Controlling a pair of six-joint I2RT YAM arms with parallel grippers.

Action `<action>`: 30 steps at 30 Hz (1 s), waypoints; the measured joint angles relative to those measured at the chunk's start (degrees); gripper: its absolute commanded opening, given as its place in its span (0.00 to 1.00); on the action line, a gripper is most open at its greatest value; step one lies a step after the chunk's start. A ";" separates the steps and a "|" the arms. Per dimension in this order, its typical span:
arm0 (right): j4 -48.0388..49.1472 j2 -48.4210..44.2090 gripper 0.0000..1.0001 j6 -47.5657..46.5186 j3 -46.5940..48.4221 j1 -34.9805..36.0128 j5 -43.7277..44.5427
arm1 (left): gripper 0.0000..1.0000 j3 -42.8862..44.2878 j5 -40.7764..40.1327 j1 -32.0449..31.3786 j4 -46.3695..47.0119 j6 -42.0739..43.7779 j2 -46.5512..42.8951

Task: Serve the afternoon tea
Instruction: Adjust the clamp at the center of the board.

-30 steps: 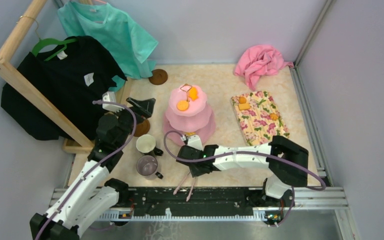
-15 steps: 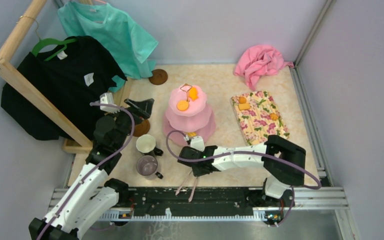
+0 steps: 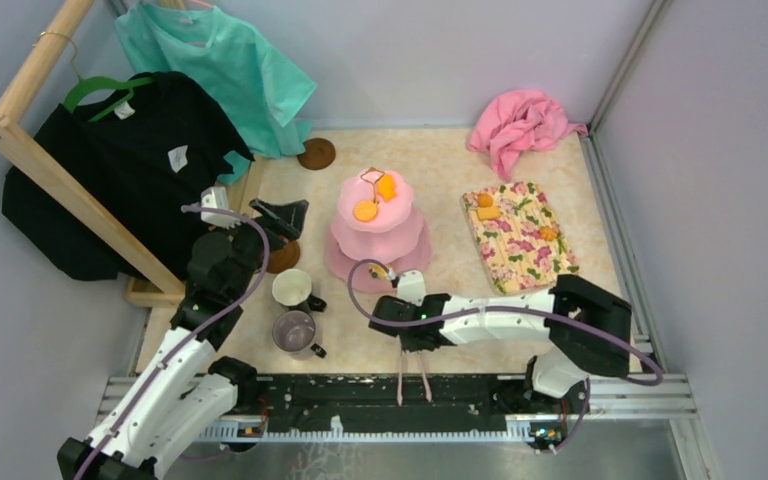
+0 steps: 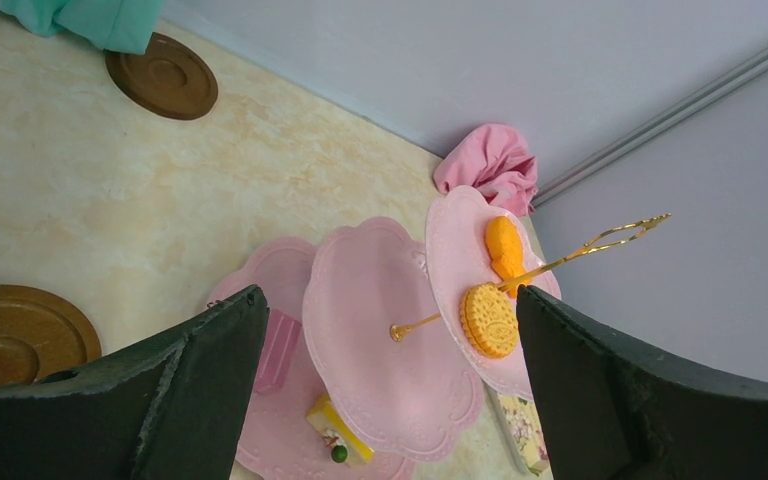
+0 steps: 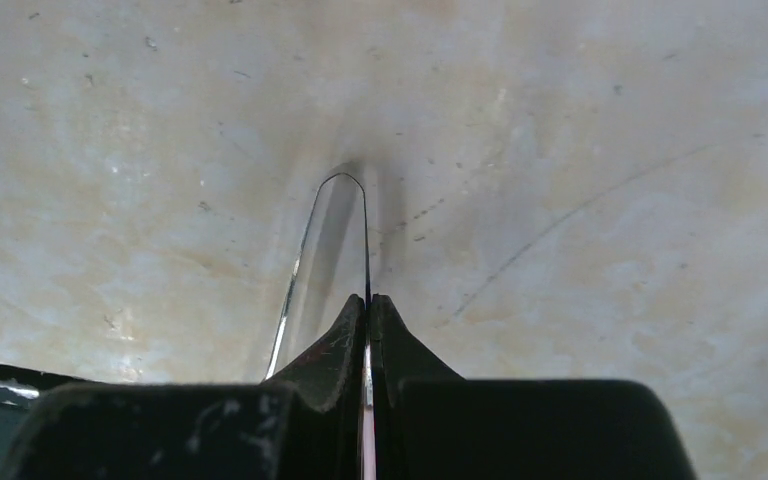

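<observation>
The pink three-tier cake stand (image 3: 378, 215) stands mid-table, an orange cookie (image 3: 365, 211) and an orange snack (image 3: 387, 187) on its top tier. A yellow cake slice (image 4: 338, 432) lies on the bottom tier. The white mug (image 3: 292, 288) and grey-purple mug (image 3: 295, 330) sit left of my right gripper (image 3: 412, 345), which is shut on thin pink-legged tongs (image 3: 402, 378) low over the tabletop near the front rail. In the right wrist view the jaws (image 5: 368, 300) pinch one leg of the tongs. My left gripper (image 3: 282, 220) hangs open over a brown saucer (image 3: 282, 256), facing the stand (image 4: 390, 330).
A second brown saucer (image 3: 316, 153) lies at the back by the hanging teal shirt. The floral mat (image 3: 518, 236) at the right carries small snacks (image 3: 485, 200). A pink cloth (image 3: 520, 125) is bunched in the back right corner. A wooden clothes rack (image 3: 70, 190) lines the left side.
My right gripper has closed fully on the tongs and shifted right; the tongs' legs swung round. The left arm shifted slightly, then stayed put, open.
</observation>
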 measured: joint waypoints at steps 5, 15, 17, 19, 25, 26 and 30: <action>-4.52 -6.23 0.00 -0.09 -1.20 -1.25 3.54 | 0.98 0.15 0.00 0.00 -0.85 0.11 0.00; -13.40 -24.13 0.00 3.19 -2.95 -11.39 13.92 | 0.98 0.52 0.85 -0.02 -3.58 0.17 -0.28; -14.16 -25.55 0.00 4.02 -2.93 -14.40 15.13 | 0.98 0.55 1.51 -0.02 -3.82 0.07 -0.28; -14.12 -25.59 0.00 4.61 -2.84 -18.49 15.80 | 0.98 0.55 2.25 -0.02 -4.07 -0.02 -0.28; -15.39 -19.98 0.00 7.28 1.36 -27.15 16.61 | 0.98 1.57 4.57 -0.02 -5.86 0.02 -0.17; -15.23 -19.02 0.00 7.52 2.08 -28.33 16.68 | 0.98 1.90 4.90 -0.02 -6.03 0.07 -0.17; -14.67 -16.15 0.00 7.78 3.72 -33.73 15.80 | 0.98 2.29 5.62 -0.02 -5.95 0.26 -0.20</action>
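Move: The right hand holds the clamp low over the table; the flowered tray it is taken to has its middle about 19 cm ahead and 20 cm to the right, some 2 cm lower. The tiered stand is roughly 17 cm ahead and 6 cm left of this hand, the grey mug about 22 cm left and 2 cm ahead. From the left hand the tray lies some 41 cm right, 3 cm ahead and 28 cm down. Still pinching the clamp, the right hand lifts and swings some 20 cm right and forward, turning clockwise, towards the tray. ##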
